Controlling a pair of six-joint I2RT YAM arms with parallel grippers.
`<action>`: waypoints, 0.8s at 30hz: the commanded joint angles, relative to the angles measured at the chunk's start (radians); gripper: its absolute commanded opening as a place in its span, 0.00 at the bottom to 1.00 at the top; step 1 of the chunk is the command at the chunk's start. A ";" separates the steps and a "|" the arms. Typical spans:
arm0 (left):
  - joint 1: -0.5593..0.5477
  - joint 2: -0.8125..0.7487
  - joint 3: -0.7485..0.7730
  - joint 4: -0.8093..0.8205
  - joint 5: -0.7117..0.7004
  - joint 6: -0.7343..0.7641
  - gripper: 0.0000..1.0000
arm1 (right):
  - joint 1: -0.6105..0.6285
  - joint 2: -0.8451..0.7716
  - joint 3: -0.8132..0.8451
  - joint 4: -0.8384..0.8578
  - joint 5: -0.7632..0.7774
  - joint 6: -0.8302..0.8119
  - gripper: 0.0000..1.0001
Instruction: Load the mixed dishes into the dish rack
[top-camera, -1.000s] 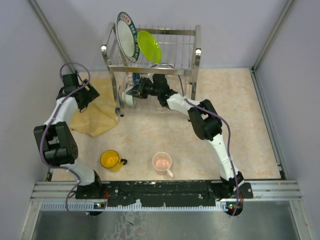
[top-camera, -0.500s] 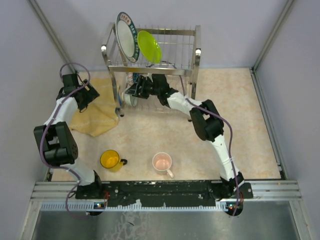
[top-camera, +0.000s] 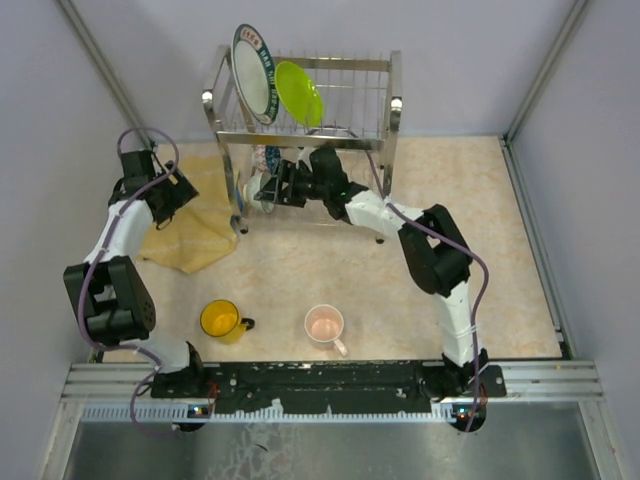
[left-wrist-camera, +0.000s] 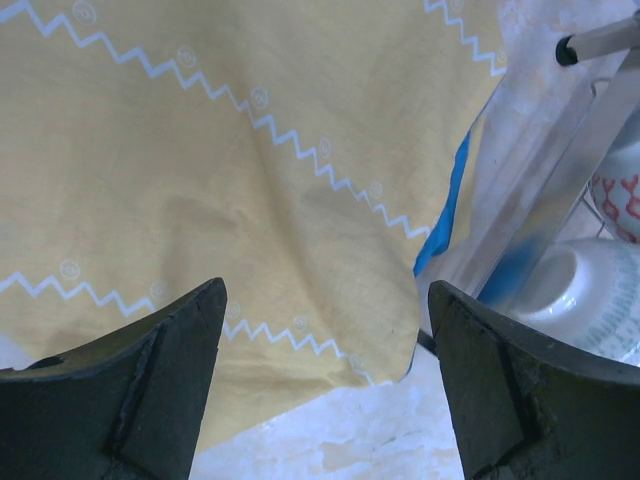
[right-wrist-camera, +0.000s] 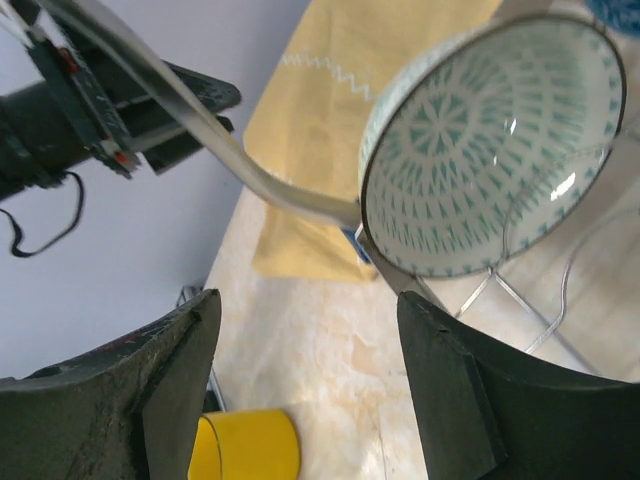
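The dish rack stands at the back. On its top tier stand a white plate with a dark rim and a lime-green plate. A grey-green bowl with a teal pattern inside rests on edge in the lower tier. My right gripper is open just in front of it, apart from it. Another patterned bowl sits behind. The yellow mug and pale pink mug stand on the table. Over the cloth, my left gripper is open and empty.
A yellow patterned cloth lies crumpled left of the rack, reaching its front-left post. Grey walls close in the table on three sides. My left arm shows beyond the rack post in the right wrist view.
My right gripper has opened and let go of the grey-green bowl, which now stays in the lower tier, and the arm has drawn back slightly. The left arm barely shifted.
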 joint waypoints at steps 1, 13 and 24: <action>0.001 -0.099 -0.072 -0.028 0.033 0.023 0.88 | 0.029 -0.134 -0.070 -0.011 -0.009 -0.074 0.71; -0.003 -0.241 -0.178 -0.092 0.052 -0.010 0.87 | 0.079 -0.278 -0.337 -0.002 -0.044 -0.109 0.71; -0.003 -0.255 -0.105 -0.164 0.079 -0.045 0.88 | 0.236 -0.305 -0.337 -0.213 -0.106 -0.286 0.70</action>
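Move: Some 28 cm back and 12 cm to the left of the right hand, about 13 cm lower, stands the yellow mug. The pink mug is just as far back but roughly 13 cm to the right. The small white bowl in the lower rack is close by, about 6 cm ahead and 5 cm left; the yellow cloth is level with the hand, some 18 cm left. From the left hand the yellow mug is about 29 cm back and 5 cm right. Backing out from the rack's lower tier, already clear of the white bowl, the open right hand draws some 16 cm back towards the mugs and sinks about 5 cm. It turns counter-clockwise about 15 degrees, its fingers tipping further down. Also open and empty, the left hand pulls about 7 cm back over the cloth, drifting slightly right. ##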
